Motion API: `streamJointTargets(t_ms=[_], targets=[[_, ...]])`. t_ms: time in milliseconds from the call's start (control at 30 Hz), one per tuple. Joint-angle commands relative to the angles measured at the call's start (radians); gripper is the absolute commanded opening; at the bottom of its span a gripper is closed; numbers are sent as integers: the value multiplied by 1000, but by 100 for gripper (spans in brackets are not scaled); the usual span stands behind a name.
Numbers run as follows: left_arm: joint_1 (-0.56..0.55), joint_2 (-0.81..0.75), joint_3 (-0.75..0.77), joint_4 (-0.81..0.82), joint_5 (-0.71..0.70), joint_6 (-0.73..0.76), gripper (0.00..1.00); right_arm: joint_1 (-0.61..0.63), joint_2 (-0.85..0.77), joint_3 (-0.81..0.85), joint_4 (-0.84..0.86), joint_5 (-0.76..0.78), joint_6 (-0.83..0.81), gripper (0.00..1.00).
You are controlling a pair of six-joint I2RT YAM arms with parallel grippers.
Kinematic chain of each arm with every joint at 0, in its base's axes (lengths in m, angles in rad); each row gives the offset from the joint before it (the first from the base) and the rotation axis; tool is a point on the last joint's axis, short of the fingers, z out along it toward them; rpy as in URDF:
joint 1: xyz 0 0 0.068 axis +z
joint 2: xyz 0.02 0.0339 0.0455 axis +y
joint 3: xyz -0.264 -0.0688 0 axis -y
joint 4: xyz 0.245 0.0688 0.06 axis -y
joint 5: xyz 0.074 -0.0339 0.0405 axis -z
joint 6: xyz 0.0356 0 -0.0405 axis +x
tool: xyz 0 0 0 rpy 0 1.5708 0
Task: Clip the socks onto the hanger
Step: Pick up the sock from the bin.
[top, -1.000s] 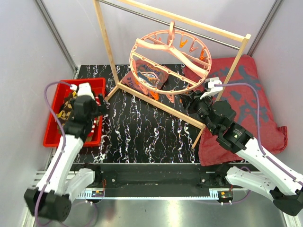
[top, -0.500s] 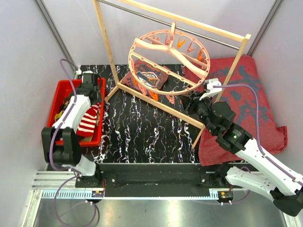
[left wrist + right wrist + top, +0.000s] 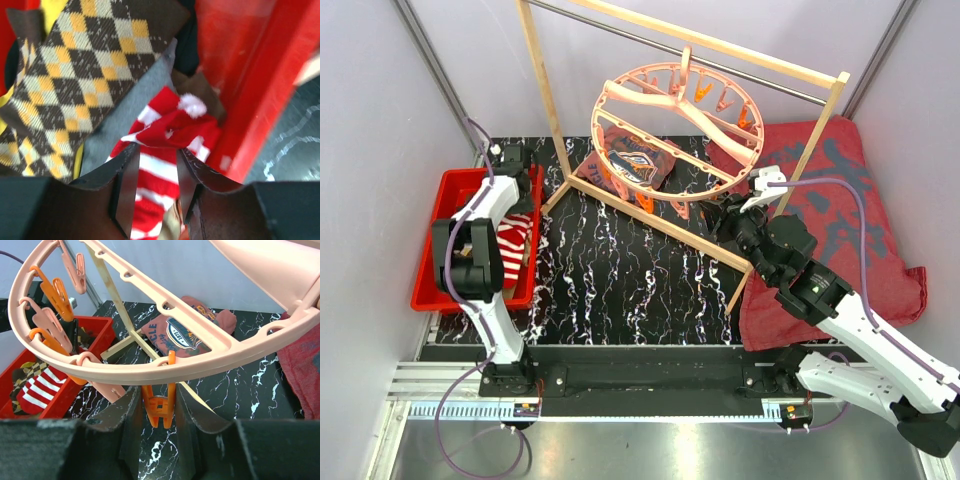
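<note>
The salmon-pink ring hanger (image 3: 670,195) hangs from the wooden rack. My right gripper (image 3: 157,390) is shut on an orange clip (image 3: 160,402) under the hanger's near rim (image 3: 200,357). The socks lie in a red bin (image 3: 430,270) on the left. My left gripper (image 3: 156,150) reaches down into the bin. Its jaws have narrowed onto the red-white striped sock (image 3: 155,170), and the cloth bunches up at the fingertips. A brown-tan argyle sock (image 3: 85,60), a grey sock (image 3: 125,100) and a bit of a yellow one (image 3: 52,7) lie beside it.
The wooden rack's base bar (image 3: 650,215) crosses the black marbled table diagonally. A large dark-red patterned cloth (image 3: 850,200) covers the right side. A reddish printed cloth (image 3: 635,160) lies under the hanger. The bin's red wall (image 3: 250,75) stands right of my left fingers.
My left arm has swung toward the far end of the bin, and its jaws have gone from wide open to narrowed on the striped sock. The right arm has held still.
</note>
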Motion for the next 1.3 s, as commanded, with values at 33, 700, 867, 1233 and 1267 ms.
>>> streamJointTargets(t_ms=[33, 700, 867, 1233, 1267], targets=[[22, 95, 101, -18, -19, 21, 31, 9, 1, -10, 42, -8, -22, 0], [7, -203, 2, -32, -62, 79, 0, 9, -7, -27, 49, -70, -13, 0], [2, -334, -66, -32, -62, 77, 0, 9, -11, -21, 45, -76, -22, 0], [-37, -603, -150, 46, 122, 119, 0, 10, -17, 1, 15, -91, -37, 0], [-51, -632, -171, 54, 160, 125, 0, 9, -20, 2, 16, -96, -42, 0]])
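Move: The striped sock lies under the left gripper's open fingers, its middle about 3 cm back and some 5 cm below, with one end sticking out just ahead of the fingertips. The checkered sock lies about 8 cm to the left and 3 cm farther out than the fingers, and the bin's right wall stands roughly 6 cm to their right, level with them. From the right gripper, the striped sock lies about 13 cm ahead, 46 cm left and 31 cm below. Bring the left gripper down about 3 cm, edging slightly left, into the striped sock near its far end, and shut the fingers to pinch up a fold. Then lift it some 16 cm out of the bin, pulling back about 6 cm and tipping the fingers forward-up by around 20 degrees. Keep the right gripper on the orange clip of the hanger ring. ##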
